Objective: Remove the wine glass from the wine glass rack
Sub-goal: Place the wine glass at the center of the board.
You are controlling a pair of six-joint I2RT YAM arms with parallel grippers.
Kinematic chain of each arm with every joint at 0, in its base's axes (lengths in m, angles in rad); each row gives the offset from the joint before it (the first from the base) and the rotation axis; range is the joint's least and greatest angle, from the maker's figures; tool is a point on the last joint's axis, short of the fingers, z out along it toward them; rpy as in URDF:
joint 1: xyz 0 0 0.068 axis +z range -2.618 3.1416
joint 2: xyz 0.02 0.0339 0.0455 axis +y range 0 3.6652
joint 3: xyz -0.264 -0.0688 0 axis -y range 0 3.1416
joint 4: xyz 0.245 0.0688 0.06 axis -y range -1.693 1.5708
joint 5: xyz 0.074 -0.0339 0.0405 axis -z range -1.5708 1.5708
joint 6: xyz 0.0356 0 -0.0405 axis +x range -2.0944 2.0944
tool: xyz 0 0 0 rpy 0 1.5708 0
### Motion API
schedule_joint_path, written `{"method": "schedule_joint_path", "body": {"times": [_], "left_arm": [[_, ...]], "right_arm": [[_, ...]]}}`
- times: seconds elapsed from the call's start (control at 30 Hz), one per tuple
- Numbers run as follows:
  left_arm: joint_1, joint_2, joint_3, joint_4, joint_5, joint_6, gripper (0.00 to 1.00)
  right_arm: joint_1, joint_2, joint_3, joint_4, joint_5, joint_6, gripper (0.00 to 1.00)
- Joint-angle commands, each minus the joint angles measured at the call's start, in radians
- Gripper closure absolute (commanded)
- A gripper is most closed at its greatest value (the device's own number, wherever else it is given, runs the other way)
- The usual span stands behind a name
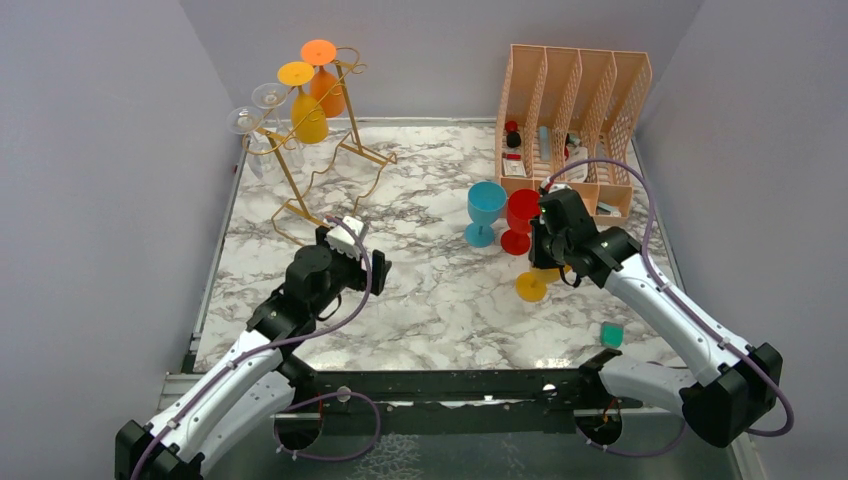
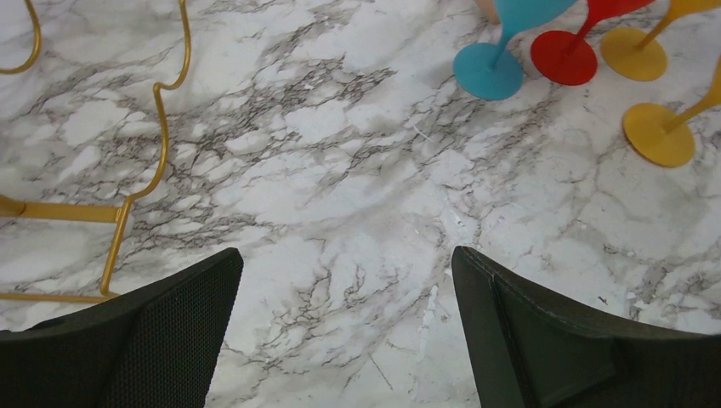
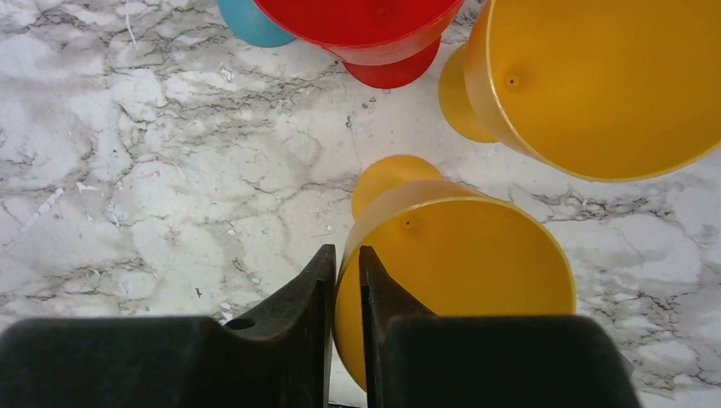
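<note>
The gold wire wine glass rack [image 1: 300, 185] stands at the back left. An orange glass [image 1: 325, 85], a yellow glass [image 1: 305, 112] and clear glasses [image 1: 255, 125] hang upside down on it. My right gripper [image 3: 347, 255] straddles the rim of a yellow wine glass [image 3: 476, 255] that stands upright on the marble. Its jaws are slightly parted, one finger outside the bowl and one inside. My left gripper [image 2: 347, 263] is open wide and empty over bare marble, just right of the rack's base wire [image 2: 161, 144].
A blue glass [image 1: 485, 210], a red glass [image 1: 520, 215] and a second yellow glass [image 3: 595, 76] stand close beside the right gripper [image 1: 545, 262]. A peach lattice file organiser [image 1: 575, 110] is at the back right. A small teal object [image 1: 611, 334] lies near the right arm.
</note>
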Motion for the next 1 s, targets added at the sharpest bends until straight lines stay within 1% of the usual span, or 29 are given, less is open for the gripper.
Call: {"method": "schedule_joint_path", "body": {"times": [0.0, 0.2, 0.3, 0.43, 0.5, 0.57, 0.63, 0.67, 0.73, 0.8, 0.97], "left_arm": [[0.004, 0.07, 0.059, -0.054, -0.197, -0.112, 0.01], [0.006, 0.186, 0.086, -0.09, -0.323, -0.26, 0.01], [0.014, 0.214, 0.096, -0.098, -0.36, -0.295, 0.01], [0.047, 0.229, 0.1, -0.109, -0.385, -0.331, 0.01], [0.083, 0.24, 0.102, -0.112, -0.373, -0.348, 0.01], [0.148, 0.256, 0.106, -0.106, -0.323, -0.36, 0.01], [0.202, 0.269, 0.112, -0.089, -0.272, -0.361, 0.01], [0.223, 0.274, 0.114, -0.079, -0.261, -0.361, 0.01], [0.259, 0.279, 0.102, -0.031, -0.239, -0.332, 0.01], [0.282, 0.292, 0.081, 0.029, -0.255, -0.305, 0.01], [0.299, 0.341, 0.008, 0.194, -0.244, -0.276, 0.01]], "right_arm": [[0.004, 0.004, 0.035, -0.039, -0.029, -0.003, 0.79], [0.004, 0.024, 0.053, -0.063, -0.028, -0.014, 0.78], [0.004, 0.037, 0.055, -0.063, -0.028, -0.024, 0.8], [0.004, 0.052, 0.06, -0.072, -0.012, -0.017, 0.79], [0.004, 0.055, 0.062, -0.076, -0.015, -0.02, 0.75], [0.004, 0.047, 0.067, -0.078, -0.024, -0.025, 0.69], [0.004, 0.031, 0.072, -0.072, -0.046, -0.029, 0.56], [0.003, 0.019, 0.073, -0.062, -0.066, -0.032, 0.52], [0.004, -0.003, 0.069, -0.041, -0.106, -0.041, 0.47], [0.004, -0.013, 0.076, -0.035, -0.132, -0.045, 0.43], [0.004, -0.023, 0.124, -0.052, -0.146, -0.057, 0.37]]}}
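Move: The wine glass rack's middle stands about 20 cm ahead of my left hand and 9 cm to its left; its nearest clear glass is 16 cm ahead, 21 cm left, the hanging yellow glass 27 cm ahead, 11 cm left, both some 6 cm higher. At my right hand, the standing yellow glass centres 3 cm to the right and 8 cm below, the red glass 9 cm ahead, the other yellow glass 7 cm ahead and 8 cm right. I swing my empty, wide-open left hand left and forward towards the rack, about 10 cm left and 7 forward, sinking some 5 cm early and then running nearly level, while it turns about 40 degrees counter-clockwise. My right fingers, still astride the yellow glass's left rim, open and let go, then rise a little and ease left. ##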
